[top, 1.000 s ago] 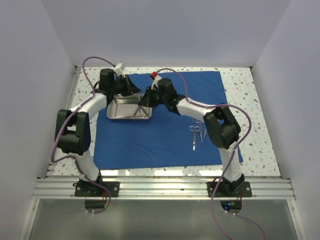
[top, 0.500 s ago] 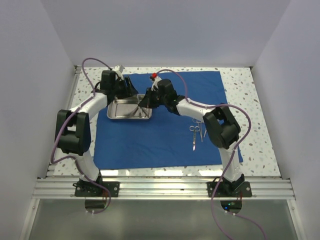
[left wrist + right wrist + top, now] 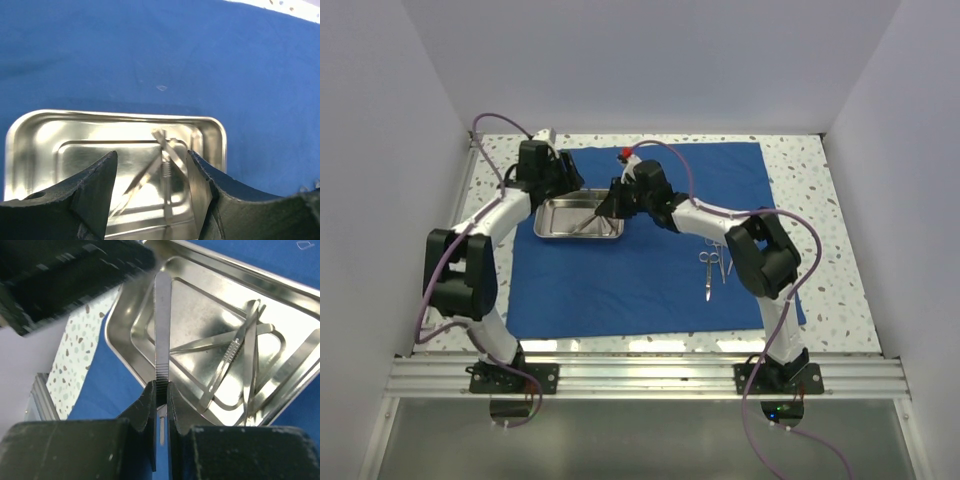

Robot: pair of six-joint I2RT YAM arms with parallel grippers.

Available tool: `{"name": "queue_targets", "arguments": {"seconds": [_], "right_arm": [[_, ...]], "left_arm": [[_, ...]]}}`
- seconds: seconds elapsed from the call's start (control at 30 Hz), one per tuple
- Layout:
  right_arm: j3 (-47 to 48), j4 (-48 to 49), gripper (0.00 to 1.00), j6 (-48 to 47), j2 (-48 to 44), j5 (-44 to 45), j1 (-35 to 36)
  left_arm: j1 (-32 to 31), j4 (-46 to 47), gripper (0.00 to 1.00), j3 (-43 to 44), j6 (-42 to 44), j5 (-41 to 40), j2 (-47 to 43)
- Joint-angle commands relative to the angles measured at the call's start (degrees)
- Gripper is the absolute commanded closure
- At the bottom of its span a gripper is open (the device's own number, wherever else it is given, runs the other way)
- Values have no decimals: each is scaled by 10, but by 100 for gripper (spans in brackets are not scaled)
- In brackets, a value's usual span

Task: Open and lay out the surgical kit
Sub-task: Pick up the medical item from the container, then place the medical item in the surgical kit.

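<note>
The royal-blue drape (image 3: 650,240) lies spread flat on the table. On its left half sits the steel tray (image 3: 552,228), with tweezers (image 3: 235,350) and other slim instruments crossed inside. My left gripper (image 3: 152,156) hovers open over the tray's back edge, nothing between its fingers (image 3: 102,172). My right gripper (image 3: 161,390) is shut on a flat, ridged steel instrument (image 3: 161,315) that slants over the tray. In the top view the right gripper (image 3: 610,205) is at the tray's right back corner and the left gripper (image 3: 560,178) is behind the tray.
Two ring-handled instruments (image 3: 724,262) lie side by side on the drape to the right. Speckled tabletop (image 3: 820,200) borders the drape. White walls close in the sides and back.
My left gripper has opened and drawn back slightly from the tray's back edge. The right gripper keeps its hold; its instrument still slants over the tray.
</note>
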Motion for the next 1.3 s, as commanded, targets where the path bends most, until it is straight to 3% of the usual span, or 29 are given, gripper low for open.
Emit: {"name": "queue_targets", "arguments": {"seconds": [0.0, 0.13, 0.3, 0.67, 0.8, 0.9, 0.93, 1.0, 1.03, 1.1, 1.27], "right_arm": [[-19, 4, 100, -16, -40, 18, -3], [-47, -10, 100, -35, -75, 50, -5], [-75, -17, 100, -42, -113, 66, -13], [-69, -35, 100, -32, -126, 69, -16], [-81, -60, 100, -31, -146, 110, -17], [-112, -73, 100, -37, -182, 148, -16], [-131, -78, 100, -40, -192, 157, -17], [-149, -95, 100, -43, -230, 191, -16], [-169, -110, 100, -43, -245, 202, -15], [-201, -128, 100, -38, -286, 227, -15], [-264, -180, 100, -23, -357, 287, -14]], "left_arm": [[6, 34, 39, -34, -3, -113, -71], [7, 108, 38, -92, -13, -164, -137], [7, 119, 37, -95, -11, -148, -157], [6, 103, 41, -41, -25, -51, 0], [5, 104, 46, -27, -25, -39, 45], [4, 103, 58, -16, -24, -21, 81], [2, 101, 72, -12, -21, -24, 89], [-6, 79, 81, 10, -14, -49, 115], [-9, 58, 95, 19, -10, -57, 132], [-10, 36, 100, 37, -7, -78, 146], [-9, 19, 100, 55, 0, -130, 172]]}}
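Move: The tweezers-like item lying slantwise in the tray is almost straight under the left hand, about 12 cm down and 1 cm ahead and right; a ribbed handle lies roughly 5 cm right and 1 cm ahead of the hand, the tray's middle about 3 cm ahead. For the right hand, already holding a scalpel handle, the nearest laid-out scissors lie some 27 cm right and 10 cm back, 12 cm below, the tray's middle about 9 cm ahead and 10 cm left. Still pinching the scalpel handle, the right hand draws it away from the tray, dipping slightly, then going about 14 cm right and 5 cm back towards the scissors, turning clockwise some 20 degrees. The left hand first lifts about 7 cm, swinging left, then sinks some 17 cm into the tray beside the slanting item, its half-open fingers shutting on the way down; any grip can't be seen. ##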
